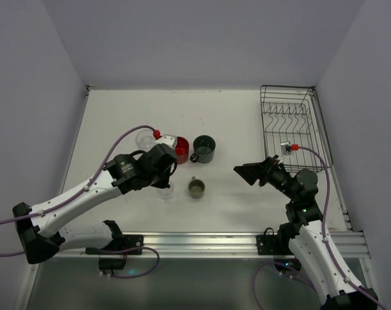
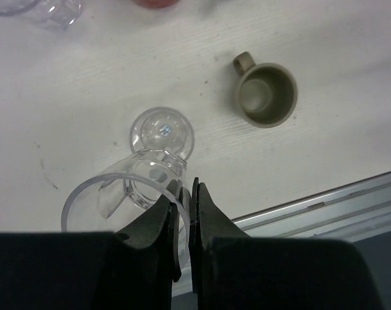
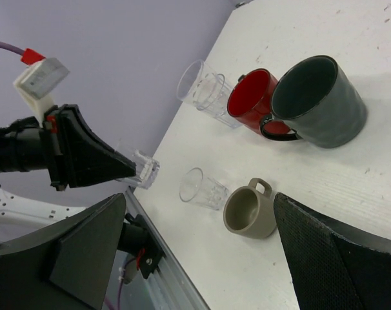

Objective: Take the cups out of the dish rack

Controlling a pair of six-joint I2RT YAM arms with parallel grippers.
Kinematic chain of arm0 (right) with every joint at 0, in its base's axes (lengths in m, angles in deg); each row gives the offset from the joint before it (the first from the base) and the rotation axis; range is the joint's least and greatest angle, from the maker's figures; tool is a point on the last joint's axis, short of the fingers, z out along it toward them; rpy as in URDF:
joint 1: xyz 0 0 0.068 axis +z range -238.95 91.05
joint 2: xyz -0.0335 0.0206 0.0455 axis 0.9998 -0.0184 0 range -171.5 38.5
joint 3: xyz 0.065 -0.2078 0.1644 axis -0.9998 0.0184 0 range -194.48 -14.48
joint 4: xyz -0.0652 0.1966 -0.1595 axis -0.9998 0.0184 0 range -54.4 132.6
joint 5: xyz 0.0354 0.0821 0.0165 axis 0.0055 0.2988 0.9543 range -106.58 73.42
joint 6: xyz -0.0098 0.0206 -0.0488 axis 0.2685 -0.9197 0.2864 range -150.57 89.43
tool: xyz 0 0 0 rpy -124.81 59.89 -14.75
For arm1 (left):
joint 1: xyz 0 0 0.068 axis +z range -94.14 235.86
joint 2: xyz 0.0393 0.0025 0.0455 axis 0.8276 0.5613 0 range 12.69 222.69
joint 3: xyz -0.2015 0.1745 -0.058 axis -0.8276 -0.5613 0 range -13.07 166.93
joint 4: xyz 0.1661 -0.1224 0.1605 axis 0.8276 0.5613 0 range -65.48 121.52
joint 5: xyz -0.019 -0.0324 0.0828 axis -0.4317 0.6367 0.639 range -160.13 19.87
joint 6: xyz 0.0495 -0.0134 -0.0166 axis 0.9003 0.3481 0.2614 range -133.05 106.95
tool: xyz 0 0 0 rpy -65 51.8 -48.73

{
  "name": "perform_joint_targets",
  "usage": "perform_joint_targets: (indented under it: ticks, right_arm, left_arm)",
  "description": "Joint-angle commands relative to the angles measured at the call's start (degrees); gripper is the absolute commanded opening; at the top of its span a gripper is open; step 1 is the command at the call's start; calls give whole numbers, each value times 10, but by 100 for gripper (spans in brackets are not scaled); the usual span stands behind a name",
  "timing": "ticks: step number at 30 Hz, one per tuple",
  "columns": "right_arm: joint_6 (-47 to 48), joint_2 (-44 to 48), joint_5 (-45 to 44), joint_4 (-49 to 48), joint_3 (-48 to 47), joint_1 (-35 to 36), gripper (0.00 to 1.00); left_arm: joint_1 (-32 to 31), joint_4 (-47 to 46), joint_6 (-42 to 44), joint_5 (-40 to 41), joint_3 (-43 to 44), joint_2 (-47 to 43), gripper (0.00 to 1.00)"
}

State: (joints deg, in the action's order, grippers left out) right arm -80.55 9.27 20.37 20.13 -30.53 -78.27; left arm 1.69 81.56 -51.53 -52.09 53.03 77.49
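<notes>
The black wire dish rack (image 1: 292, 126) stands at the back right, and I see no cup in it. My left gripper (image 2: 188, 187) is shut on the rim of a clear tumbler (image 2: 134, 184), held tilted well above the table. Below it a second tumbler (image 2: 162, 129) stands on the table. An olive-tan mug (image 1: 196, 187) sits to its right. A red mug (image 1: 181, 150) and a dark grey-green mug (image 1: 204, 148) stand together further back, with clear tumblers (image 3: 205, 90) to their left. My right gripper (image 1: 247, 173) hovers open and empty, facing the mugs.
A metal rail (image 1: 202, 242) runs along the table's near edge. Purple walls close in the table at the left, back and right. The right arm (image 1: 305, 194) stands just in front of the rack.
</notes>
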Motion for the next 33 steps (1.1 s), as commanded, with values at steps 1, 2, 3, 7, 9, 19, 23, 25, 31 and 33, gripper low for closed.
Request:
perform_joint_targets:
  ticks: [1,2,3,7,9,19,23,25,31,33]
  right_arm:
    - [19,5,-1,9,3,6,99]
    - [18,4,2,7,4,7,99]
    - [18,2,4,6,4,7,99]
    - [19,5,2,6,8,8,99]
    - [19,5,3,5,8,9,99]
    - [21,2,14,1,8,10,99]
    - [20,5,17,0,9,10,99]
    - [19,8,18,3,8,11,99]
    - [23,23,15,30,-4,10,99]
    - [26,30,12,42,-12,11,99]
  left_arm:
    - [-1,5,-4,16,-11,21,0]
    - [-1,-2,6,15,-12,28,0]
    - [-1,-9,9,13,-11,38,0]
    - [-1,-31,24,11,-19,73,0]
    - [-1,-57,30,5,-34,75,0]
    - [-1,-112,43,-6,-76,87,0]
    - [-1,-134,46,-8,-89,91,0]
    - [-1,-135,46,-4,-96,96,0]
    - [-1,-156,47,0,-111,98,0]
    - [-1,-153,47,5,-113,101,7]
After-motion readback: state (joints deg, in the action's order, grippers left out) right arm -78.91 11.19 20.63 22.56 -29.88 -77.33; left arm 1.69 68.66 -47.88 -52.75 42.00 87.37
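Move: The standing clear cup, over which the left hand already holds another clear cup, lies about 14 cm below that hand, some 2 cm ahead and 1 cm to its left. The small grey cup stands about 12 cm to the right of the standing cup, level with it; the red mug is some 14 cm farther out and 6 cm to the right of it. From the right hand the standing cup lies about 31 cm left, 1 cm back and 17 cm below. The held clear cup is lowered by the left arm about 9 cm, nearly straight down, base first towards the mouth of the standing clear cup, quicker at first and then steadily. Early on the wrist tips roughly 10 degrees so the fingers point more steeply down; they keep their pinch on the cup's wall. ##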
